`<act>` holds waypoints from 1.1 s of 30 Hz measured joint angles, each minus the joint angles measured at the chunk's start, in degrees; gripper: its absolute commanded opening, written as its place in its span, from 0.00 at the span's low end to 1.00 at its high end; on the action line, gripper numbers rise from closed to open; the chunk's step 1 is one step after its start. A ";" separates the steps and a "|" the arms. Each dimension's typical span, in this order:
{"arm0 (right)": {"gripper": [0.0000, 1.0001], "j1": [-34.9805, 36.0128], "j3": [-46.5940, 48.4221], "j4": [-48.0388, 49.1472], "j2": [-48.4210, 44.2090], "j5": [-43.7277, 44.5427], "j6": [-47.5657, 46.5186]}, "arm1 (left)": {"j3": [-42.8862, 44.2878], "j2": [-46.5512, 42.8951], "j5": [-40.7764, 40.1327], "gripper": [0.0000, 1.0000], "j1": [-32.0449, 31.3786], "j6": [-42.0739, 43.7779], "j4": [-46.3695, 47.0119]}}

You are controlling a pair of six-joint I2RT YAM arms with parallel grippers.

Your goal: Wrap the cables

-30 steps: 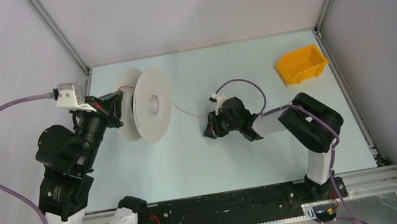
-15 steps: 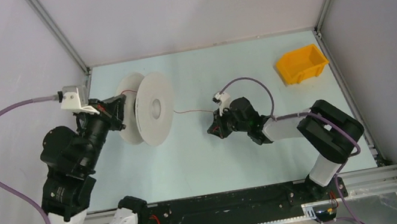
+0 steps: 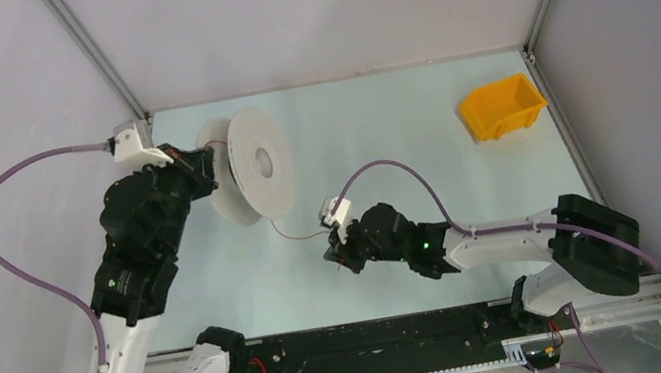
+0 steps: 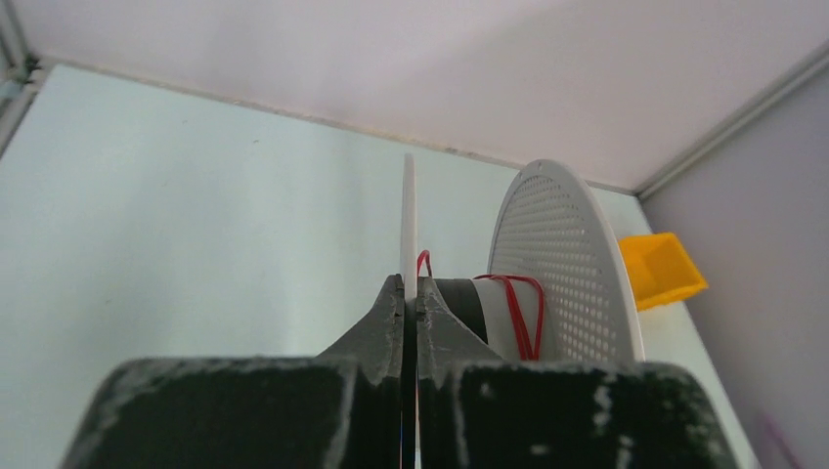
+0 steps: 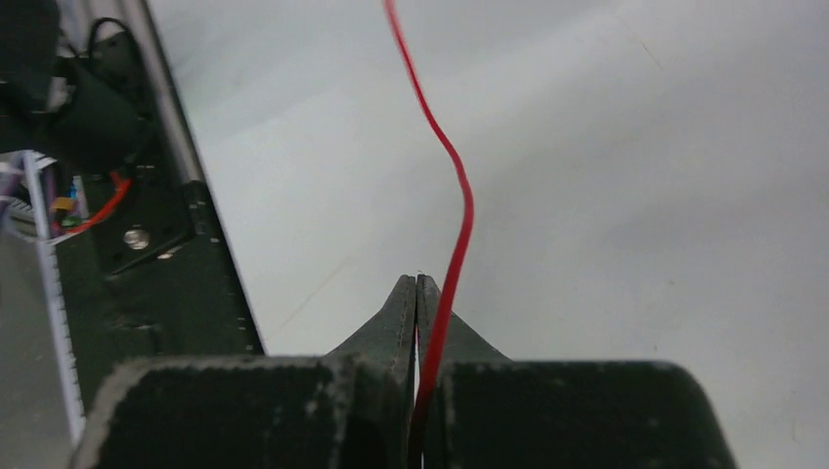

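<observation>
A pale grey spool point(image 3: 260, 163) is held in the air at the back left. My left gripper point(image 3: 201, 162) is shut on its near flange point(image 4: 409, 210), which is pinched edge-on between the fingertips point(image 4: 410, 283). A few turns of the thin red cable point(image 4: 523, 313) lie on the hub beside the perforated far flange point(image 4: 562, 259). From the spool's underside the cable point(image 3: 294, 237) runs loosely above the table to my right gripper point(image 3: 336, 254). In the right wrist view that gripper point(image 5: 417, 281) is shut on the cable point(image 5: 459, 205), which slips in between the jaws just behind the tips.
A yellow bin point(image 3: 501, 107) sits at the back right of the pale table point(image 3: 396, 115); it also shows in the left wrist view as the bin point(image 4: 663, 269) behind the spool. The black base rail point(image 5: 147, 244) lies close to the right gripper's left.
The right gripper closed on the cable and carried it toward the near edge and leftward, so the cable now sags. The left arm shifted back and turned the spool a little.
</observation>
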 measured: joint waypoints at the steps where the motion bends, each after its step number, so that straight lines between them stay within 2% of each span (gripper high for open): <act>1: 0.00 1.75 0.70 -1.11 -0.98 1.14 -1.27 | -0.68 0.24 -1.25 0.00 0.02 0.07 0.17; 5: 0.00 6.62 4.09 -4.39 -4.46 4.42 -5.79 | -3.28 1.05 -4.74 0.00 0.13 1.90 0.44; 11: 0.00 9.29 8.07 -5.84 -7.54 6.75 -10.21 | -7.32 2.21 -7.32 0.00 -0.76 8.15 0.63; 15: 0.00 9.09 12.15 -7.45 -7.80 7.28 -13.38 | -9.92 2.21 -8.46 0.00 -4.96 14.71 0.70; 20: 0.00 7.56 18.84 -9.70 -7.80 6.54 -15.80 | -13.84 1.84 -8.50 0.00 -10.47 21.70 1.03; 26: 0.00 4.13 23.39 -9.92 -7.67 2.45 -16.00 | -16.83 0.39 -7.82 0.00 -11.04 25.51 1.07; 33: 0.00 -4.13 24.20 -10.36 -5.99 -0.35 -15.58 | -17.90 -2.05 1.62 0.00 -11.04 28.94 0.33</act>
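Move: Between the hands hangs the white spool, gripped by the left hand at its left flange: its middle lies about 4 cm ahead of the left gripper, 5 cm to the right and 8 cm lower. From the right hand, which holds the loose end of the red cable, the spool's middle is some 11 cm ahead, 14 cm to the left and 20 cm up. The left gripper stands roughly 8 cm ahead, 19 cm left and 28 cm above the right hand. Raising the pinched cable end about 20 cm, the right hand dips back and slightly left, then swings forward beside the spool's right flange, its fingers tipping up towards level. The left hand keeps its grip on the left flange and lowers the spool some 13 cm, rolling left side up by about 35 degrees, ending slightly back and to the right. ##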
